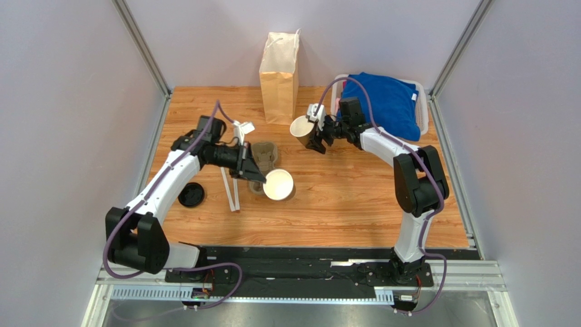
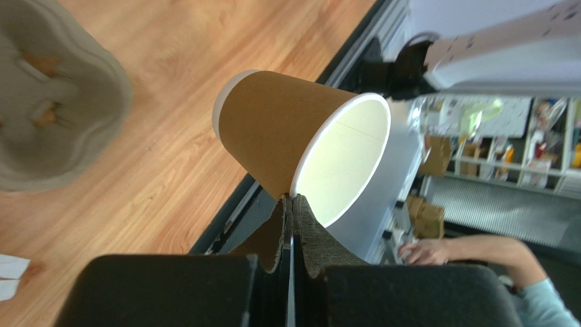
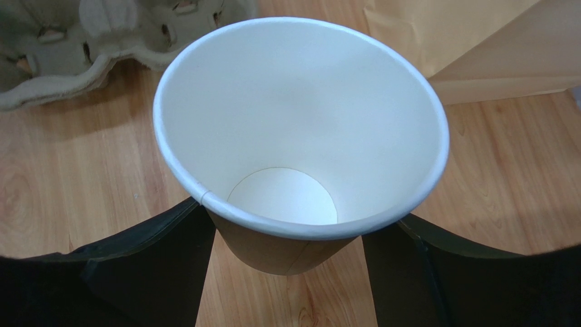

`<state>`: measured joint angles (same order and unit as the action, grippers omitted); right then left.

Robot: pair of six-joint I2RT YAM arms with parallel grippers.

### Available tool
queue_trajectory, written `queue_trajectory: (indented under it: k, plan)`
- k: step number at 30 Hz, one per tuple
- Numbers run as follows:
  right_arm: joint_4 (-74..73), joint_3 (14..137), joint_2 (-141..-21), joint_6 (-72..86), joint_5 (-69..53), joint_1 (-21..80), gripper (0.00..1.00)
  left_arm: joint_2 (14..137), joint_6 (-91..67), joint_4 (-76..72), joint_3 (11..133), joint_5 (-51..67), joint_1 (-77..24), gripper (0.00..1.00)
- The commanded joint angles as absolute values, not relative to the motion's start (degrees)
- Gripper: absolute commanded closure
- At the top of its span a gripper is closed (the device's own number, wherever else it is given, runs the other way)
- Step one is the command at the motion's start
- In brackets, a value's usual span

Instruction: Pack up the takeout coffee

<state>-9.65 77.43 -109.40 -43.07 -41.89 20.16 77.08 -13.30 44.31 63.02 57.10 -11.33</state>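
Observation:
No lidded takeout coffee is in view; both cups here are open. My left gripper (image 1: 261, 176) (image 2: 292, 204) is shut on the rim of a brown paper cup (image 1: 278, 184) (image 2: 279, 129). That cup is held roughly upright, its white inside facing up. My right gripper (image 1: 316, 135) (image 3: 300, 228) holds the body of a second brown cup (image 1: 300, 129) (image 3: 300, 122), one finger on each side. This cup hangs tilted above the table beside the paper bag (image 1: 279, 71) (image 3: 477, 41), and it is empty.
A grey pulp cup carrier (image 1: 264, 155) (image 2: 48, 102) (image 3: 68, 48) lies mid-table beside the left gripper. A loose black lid (image 1: 191, 195) sits at the left. White sticks (image 1: 230, 182) lie near the carrier. A white basket (image 1: 423, 116) at the back right holds a blue cloth (image 1: 382, 102).

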Motion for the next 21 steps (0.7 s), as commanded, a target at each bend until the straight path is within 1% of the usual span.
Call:
queue_trajectory:
  k: [1, 2, 7, 8, 15, 17, 21]
  plan:
    - [3.94, 78.23, -107.84, -33.93, -40.26, 20.13, 0.23, 79.44, -6.50, 50.98, 62.58, 51.51, -19.15, 1.00]
    - [5.09, 77.96, -107.93, -33.32, -39.91, 20.21, 0.22, 80.32, -6.85, 50.54, 62.67, 51.07, -20.29, 1.00]
    - [8.96, 77.78, -108.63, -32.17, -39.02, 20.21, 0.21, 85.69, -11.68, 47.99, 63.28, 48.43, -27.76, 1.00]
    - [9.40, 77.70, -108.81, -32.25, -38.94, 20.21, 0.20, 86.30, -12.04, 47.55, 63.63, 46.25, -28.47, 1.00]
    - [11.43, 76.38, -109.34, -32.17, -39.29, 20.21, 0.19, 93.15, -14.76, 46.93, 66.53, 42.45, -29.79, 1.00]
    - [11.08, 76.46, -109.60, -32.34, -39.55, 20.21, 0.22, 94.39, -15.03, 46.93, 66.80, 42.28, -29.97, 1.00]
    - [9.23, 76.81, -110.13, -34.44, -40.60, 20.13, 0.21, 95.01, -15.03, 46.84, 66.71, 41.66, -30.06, 1.00]
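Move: The left hand, pinching the first cup by its rim, has bare table some 6 cm back, 9 cm right and 20 cm below. The cup tray is about 12 cm ahead of it and 1 cm left; the straws are 8 cm ahead, 12 cm left. The second cup stands tilted between the right hand's open fingers, roughly 2 cm left of that hand and 3 cm below; the paper bag is 10 cm ahead, 13 cm left. Down about 10 cm, slanting some 5 cm back and 5 cm right in the first part, the left hand lowers the first cup past the tray's near end towards the bare front of the table, rim still pinched, fingers tipping further down and swinging towards the base. The right hand lifts up and forward about 4 cm each, fingers still wide, and comes clear of the second cup. ##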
